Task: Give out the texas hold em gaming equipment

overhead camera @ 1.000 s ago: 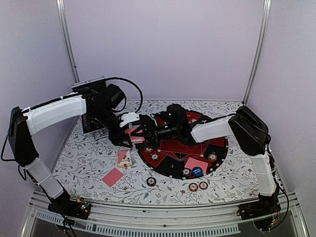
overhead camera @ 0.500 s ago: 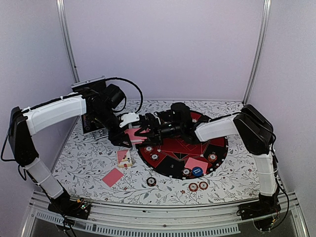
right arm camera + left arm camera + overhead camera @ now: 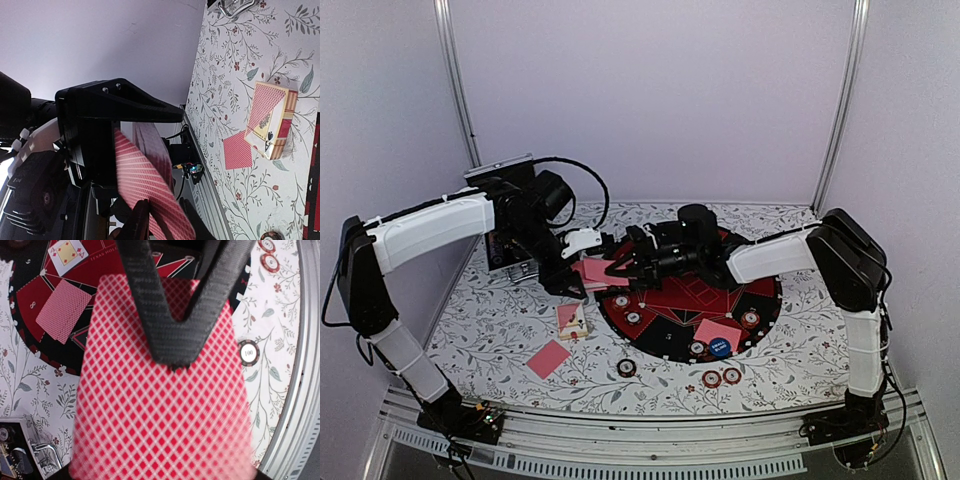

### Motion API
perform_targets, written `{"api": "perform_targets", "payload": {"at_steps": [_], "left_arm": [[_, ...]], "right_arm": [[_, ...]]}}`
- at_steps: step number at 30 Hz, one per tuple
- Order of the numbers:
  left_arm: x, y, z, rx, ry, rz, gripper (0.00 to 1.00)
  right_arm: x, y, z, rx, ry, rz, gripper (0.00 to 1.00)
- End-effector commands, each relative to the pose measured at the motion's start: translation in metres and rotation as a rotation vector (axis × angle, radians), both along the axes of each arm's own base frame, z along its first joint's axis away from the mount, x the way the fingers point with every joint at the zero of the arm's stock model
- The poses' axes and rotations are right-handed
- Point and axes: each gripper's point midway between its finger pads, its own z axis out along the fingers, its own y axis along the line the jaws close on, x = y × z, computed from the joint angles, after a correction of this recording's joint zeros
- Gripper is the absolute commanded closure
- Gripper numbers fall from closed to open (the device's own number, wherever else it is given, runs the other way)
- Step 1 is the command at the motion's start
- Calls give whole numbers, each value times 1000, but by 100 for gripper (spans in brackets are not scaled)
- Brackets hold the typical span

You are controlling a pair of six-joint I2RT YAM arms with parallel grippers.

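Note:
My left gripper [image 3: 578, 272] is shut on pink-backed playing cards [image 3: 594, 271], held above the table's left-middle; their back [image 3: 160, 410] fills the left wrist view. My right gripper [image 3: 623, 267] meets them from the right. Its black fingers [image 3: 172, 335] converge to a V over the top card. In the right wrist view a pink card [image 3: 150, 200] runs between that gripper's fingers [image 3: 137, 222], not yet pinched. On the round red-and-black mat [image 3: 760, 300] lie a face-down card [image 3: 717, 333], a blue button disc [image 3: 719, 347] and several chips [image 3: 633, 318].
A card box [image 3: 572, 318] and a loose pink card [image 3: 549, 358] lie on the floral table left of the mat. Three chips [image 3: 710, 379] sit near the front edge. The black silver-edged case [image 3: 508, 250] stands at the back left behind my left arm.
The right gripper's jaws have narrowed onto the top card at the left gripper. The right arm's elbow and wrist have shifted slightly rightward. The left arm has stayed put.

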Motion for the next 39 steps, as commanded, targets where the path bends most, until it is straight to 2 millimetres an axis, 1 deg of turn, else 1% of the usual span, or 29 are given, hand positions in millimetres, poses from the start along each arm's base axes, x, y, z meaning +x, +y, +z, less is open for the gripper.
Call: {"api": "perform_targets", "payload": {"at_steps": [1, 8, 11, 15, 17, 18, 19, 22, 23, 25, 26, 28, 29, 30, 31, 32, 35, 36, 39], "left_arm": [[0, -5, 8, -30, -21, -13, 100], [1, -3, 7, -23, -23, -7, 100], [1, -2, 5, -15, -24, -3, 100], [1, 0, 4, -12, -25, 2, 100], [1, -1, 6, -14, -28, 1, 100], [1, 0, 6, -16, -28, 2, 100], [1, 0, 6, -16, -27, 3, 100], [0, 1, 5, -15, -25, 3, 100], [0, 0, 5, -15, -24, 3, 100], [0, 1, 5, -16, -23, 4, 100], [0, 1, 5, -16, -23, 4, 100], [1, 1, 6, -18, -25, 6, 100], [1, 1, 6, -19, -26, 7, 100], [1, 1, 6, -19, -27, 7, 100], [1, 2, 6, -18, -26, 9, 100], [1, 2, 7, -19, -28, 8, 100], [2, 2, 8, -22, -31, 8, 100], [2, 2, 9, -22, -32, 10, 100], [2, 2, 10, -24, -30, 10, 100]], "right_arm": [[3, -13, 0, -30, 7, -21, 80], [5, -24, 8, -34, 0, -41, 86], [9, -33, 10, -42, 0, -55, 88], [28, -58, 16, -91, -29, -120, 89], [41, -73, 15, -150, -45, -170, 89], [50, -80, 12, -204, -73, -197, 89], [55, -93, 1, -313, -52, -237, 89], [82, -117, -4, -531, -226, -316, 89], [92, -127, -6, -612, -278, -348, 91], [105, -139, -6, -726, -358, -369, 94], [115, -150, -12, -807, -388, -401, 95], [128, -164, -14, -916, -451, -437, 96], [135, -172, -18, -981, -483, -449, 98], [141, -176, -13, -1021, -522, -464, 99], [148, -185, -14, -1097, -558, -492, 100], [152, -190, -12, -1159, -607, -505, 100], [160, -193, -9, -1328, -740, -510, 100], [162, -192, -14, -1385, -772, -504, 100], [167, -190, -17, -1516, -876, -487, 100]]}}
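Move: My left hand holds the deck; my right fingers are already on its top card, the deck's middle about 5 cm to their left. The face-up four of diamonds lies some 18 cm ahead, 13 cm right and 17 cm below my right hand. The Big Blind button is about 6 cm to the right of that card and 2 cm farther out; the face-down pair lies about 14 cm ahead and 3 cm right of my right hand. From my left hand, the four is about 19 cm ahead and 23 cm right. I keep the deck nearly still in my left hand while my right draws the top card off it, slowly to the right at first and closing tighter on it. Then I sweep it forward and right, about 17 cm each way, towards the four of diamonds, arching up a few centimetres and sinking back, and swing my fingers some 85 degrees from pointing left to forward-and-down. ##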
